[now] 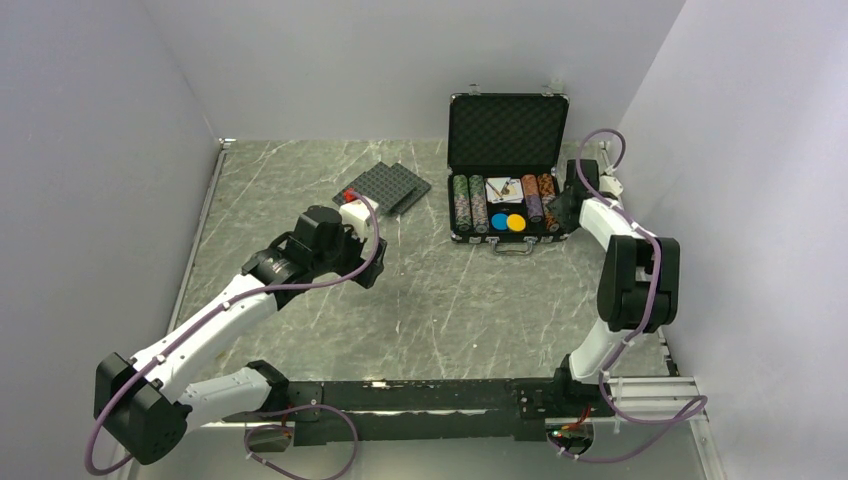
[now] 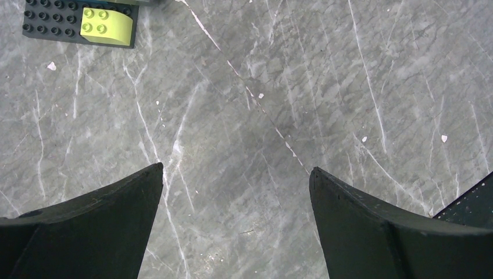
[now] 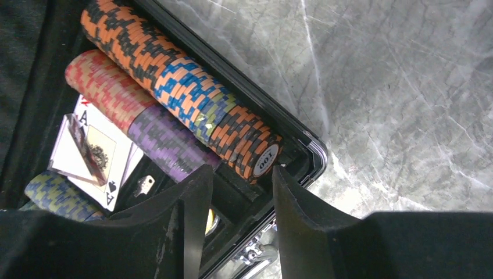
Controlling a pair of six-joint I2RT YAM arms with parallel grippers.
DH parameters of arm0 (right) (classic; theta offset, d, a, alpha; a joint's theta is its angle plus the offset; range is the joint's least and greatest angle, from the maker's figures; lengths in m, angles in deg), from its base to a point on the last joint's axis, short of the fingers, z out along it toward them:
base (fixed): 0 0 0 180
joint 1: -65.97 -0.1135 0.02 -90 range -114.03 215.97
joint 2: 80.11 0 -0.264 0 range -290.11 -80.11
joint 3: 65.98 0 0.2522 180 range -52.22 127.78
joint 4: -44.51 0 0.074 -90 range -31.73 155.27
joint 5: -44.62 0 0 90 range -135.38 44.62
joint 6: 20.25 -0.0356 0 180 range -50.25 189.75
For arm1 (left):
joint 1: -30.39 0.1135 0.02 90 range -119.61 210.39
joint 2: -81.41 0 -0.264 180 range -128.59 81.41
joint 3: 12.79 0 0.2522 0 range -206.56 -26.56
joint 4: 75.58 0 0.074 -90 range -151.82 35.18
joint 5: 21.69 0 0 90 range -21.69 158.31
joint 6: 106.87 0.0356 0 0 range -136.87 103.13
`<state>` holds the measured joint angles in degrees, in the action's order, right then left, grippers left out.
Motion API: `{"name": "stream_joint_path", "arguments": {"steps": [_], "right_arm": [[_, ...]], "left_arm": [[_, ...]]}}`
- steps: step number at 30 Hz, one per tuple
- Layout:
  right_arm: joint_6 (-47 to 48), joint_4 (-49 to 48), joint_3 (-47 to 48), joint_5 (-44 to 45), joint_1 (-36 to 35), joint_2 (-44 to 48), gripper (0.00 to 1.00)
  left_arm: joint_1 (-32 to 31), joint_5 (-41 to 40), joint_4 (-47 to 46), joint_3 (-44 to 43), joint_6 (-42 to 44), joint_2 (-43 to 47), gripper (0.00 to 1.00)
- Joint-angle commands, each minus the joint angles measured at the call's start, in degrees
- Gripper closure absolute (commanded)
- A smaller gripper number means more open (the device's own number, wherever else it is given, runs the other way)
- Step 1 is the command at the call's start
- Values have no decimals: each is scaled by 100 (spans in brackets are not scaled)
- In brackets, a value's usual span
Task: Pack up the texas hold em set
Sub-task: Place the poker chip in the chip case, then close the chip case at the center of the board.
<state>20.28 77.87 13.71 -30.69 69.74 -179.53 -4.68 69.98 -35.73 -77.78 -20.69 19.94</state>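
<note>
The black silver-edged briefcase [image 1: 505, 241] lies open at the back right, its foam-lined lid [image 1: 508, 128] standing up. Rows of poker chips [image 1: 470, 205] lie in it with cards [image 1: 499, 186], a blue disc [image 1: 498, 222] and an orange disc [image 1: 516, 222]. My right gripper [image 1: 562, 208] is at the case's right end. In the right wrist view it [image 3: 242, 170] is open, its tips on either side of the end of the orange-and-black chip row [image 3: 174, 75], which lies in its slot beside a red and purple row [image 3: 134, 119]. My left gripper [image 2: 237, 168] hangs open over bare table.
Dark grey studded plates [image 1: 392, 186] lie left of the case; one [image 2: 52, 23] carries a yellow-green brick [image 2: 104, 27]. White walls close in the marble table [image 1: 450, 310] on three sides.
</note>
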Motion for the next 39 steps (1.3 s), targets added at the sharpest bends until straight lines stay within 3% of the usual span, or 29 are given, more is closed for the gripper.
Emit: {"name": "stream_joint_path", "arguments": {"steps": [1,7,12,21,29,33,39], "right_arm": [[189,-432,23,-110,-12,527,52],[1495,-1371,280,-875,-194,827,39],[2262,-1389,1749,-2218,-206,-51,30],[2661,-2669,3946,-4252,-228,-1714,20],[2104,-3235,5668,-4929,-228,-3174,19],[2072,-3330,5894,-4812,-231,-3372,19],[2542,-2692,6513,-4550,-233,-3571,18]], "left_arm": [[24,13,-5,-125,82,44,1],[41,-15,-86,-72,89,122,0],[119,-6,-90,-81,82,114,1],[135,49,-292,56,91,324,0],[133,298,-569,200,65,496,1],[134,297,-601,218,86,532,1],[138,280,-577,205,91,535,1]]}}
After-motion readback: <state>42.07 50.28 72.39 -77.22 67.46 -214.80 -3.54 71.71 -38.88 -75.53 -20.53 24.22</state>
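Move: The case's open lid stands with the middle of its top rim about 25 cm ahead of the right hand, 12 cm to its left and some 17 cm above it. The last poker chips in the right-hand row lie just below the fingers, about 1 cm back and 2 cm down; the playing cards are roughly 7 cm ahead, 11 cm left and 3 cm down. From the left hand, that rim is about 42 cm ahead, 33 cm right and 6 cm up. The poker chips, already let go, are left in their row as the right hand pulls up off them, then swings forward, up and left over the case to the lid's top rim, about 24 cm forward and 20 up, slowing near the end. The half-open fingers spread wide while the wrist tips up and turns counter-clockwise, some 50 degrees each, from pointing steeply down to level, forward-left. No grip on the rim shows yet. ##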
